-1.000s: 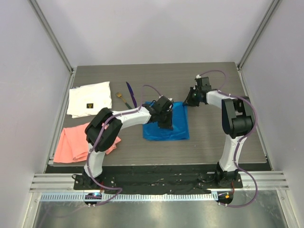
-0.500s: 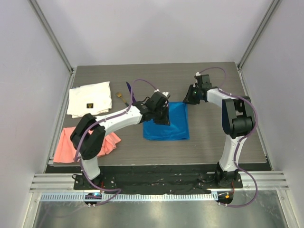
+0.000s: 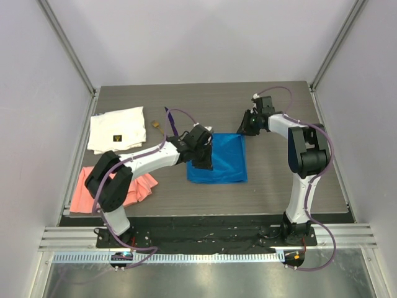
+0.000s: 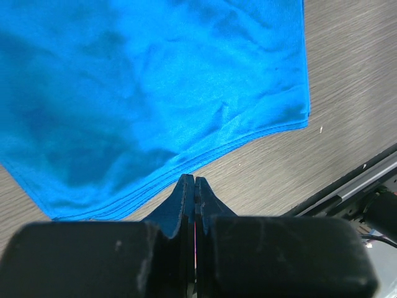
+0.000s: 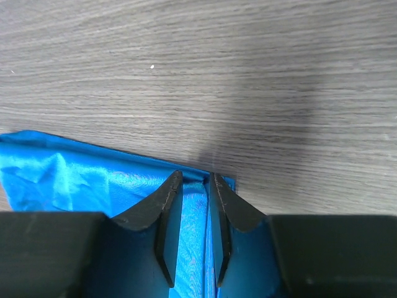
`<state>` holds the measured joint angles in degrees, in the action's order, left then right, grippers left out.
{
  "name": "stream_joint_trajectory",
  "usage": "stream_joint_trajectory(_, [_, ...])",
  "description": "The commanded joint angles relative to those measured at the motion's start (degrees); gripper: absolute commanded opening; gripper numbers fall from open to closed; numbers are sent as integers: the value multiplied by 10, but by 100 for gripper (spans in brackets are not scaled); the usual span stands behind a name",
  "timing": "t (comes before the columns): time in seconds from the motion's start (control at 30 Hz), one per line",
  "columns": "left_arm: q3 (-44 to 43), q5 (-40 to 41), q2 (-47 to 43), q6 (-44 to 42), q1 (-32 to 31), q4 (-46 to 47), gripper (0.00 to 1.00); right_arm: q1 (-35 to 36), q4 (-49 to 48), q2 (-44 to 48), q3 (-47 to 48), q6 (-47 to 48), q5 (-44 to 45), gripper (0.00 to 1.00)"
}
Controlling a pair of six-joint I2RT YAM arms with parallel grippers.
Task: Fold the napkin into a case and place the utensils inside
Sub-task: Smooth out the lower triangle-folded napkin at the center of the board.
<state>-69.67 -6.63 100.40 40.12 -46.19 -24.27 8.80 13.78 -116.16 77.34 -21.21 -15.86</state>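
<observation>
The blue napkin [image 3: 223,160] lies folded into a flat rectangle mid-table. My left gripper [image 3: 203,161] hovers over its near edge; in the left wrist view its jaws [image 4: 189,181] are pressed together with nothing in them, tips just off the napkin's layered hem [image 4: 155,105]. My right gripper [image 3: 247,128] sits at the napkin's far right corner. Its fingers stand slightly apart [image 5: 195,176], straddling that corner of the napkin [image 5: 74,180] without pinching it. The purple utensil [image 3: 170,120] and the green-handled one with a tan end [image 3: 158,126] lie on the table left of the napkin.
A white cloth with a small dark label [image 3: 116,129] lies at the far left, and a salmon-pink cloth [image 3: 93,189] sits nearer along the left edge. Metal frame posts and walls border the wooden table [image 3: 279,174].
My right gripper's jaws have parted at the napkin's far corner, letting the cloth go. My left gripper, still shut, has moved a little leftward over the napkin.
</observation>
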Motion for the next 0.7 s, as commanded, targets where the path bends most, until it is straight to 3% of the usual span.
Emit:
stream_joint_trajectory(0.0, [11, -5, -43, 8, 16, 3, 0, 10, 4, -13, 24, 17, 2, 30])
stream_joint_trajectory(0.1, [24, -10, -53, 15, 24, 6, 1, 14, 7, -19, 29, 18, 4, 28])
stream_joint_trajectory(0.37, [42, -13, -69, 23, 38, 14, 0, 37, 47, 1, 79, 20, 25, 8])
stream_joint_trajectory(0.67, [59, -16, -76, 29, 47, 22, 0, 41, 91, 50, 70, 6, 35, 3])
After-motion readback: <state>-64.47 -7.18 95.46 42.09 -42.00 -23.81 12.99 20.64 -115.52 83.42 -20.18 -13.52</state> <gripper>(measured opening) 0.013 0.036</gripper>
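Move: The blue napkin's far right corner is at the right hand's parted fingertips, about 1 cm right, level fore and aft, and 1 cm below. From that hand the napkin's middle is some 9 cm back and 9 cm left, and the purple knife 5 cm ahead and 27 cm left. The left hand hovers shut above the cloth, its near left corner about 8 cm left, 5 cm back and 6 cm below. The right hand keeps low at the napkin's far right corner and shuts its parted fingers on the upper layer there while drawing it left, then rises with it, in all about 3 cm left and 2.5 cm up. Meanwhile the left hand, fingers still shut, glides some 3 cm left above the cloth towards its left edge, arching up about a centimetre and easing most of the way back down, with a slight counter-clockwise turn. ##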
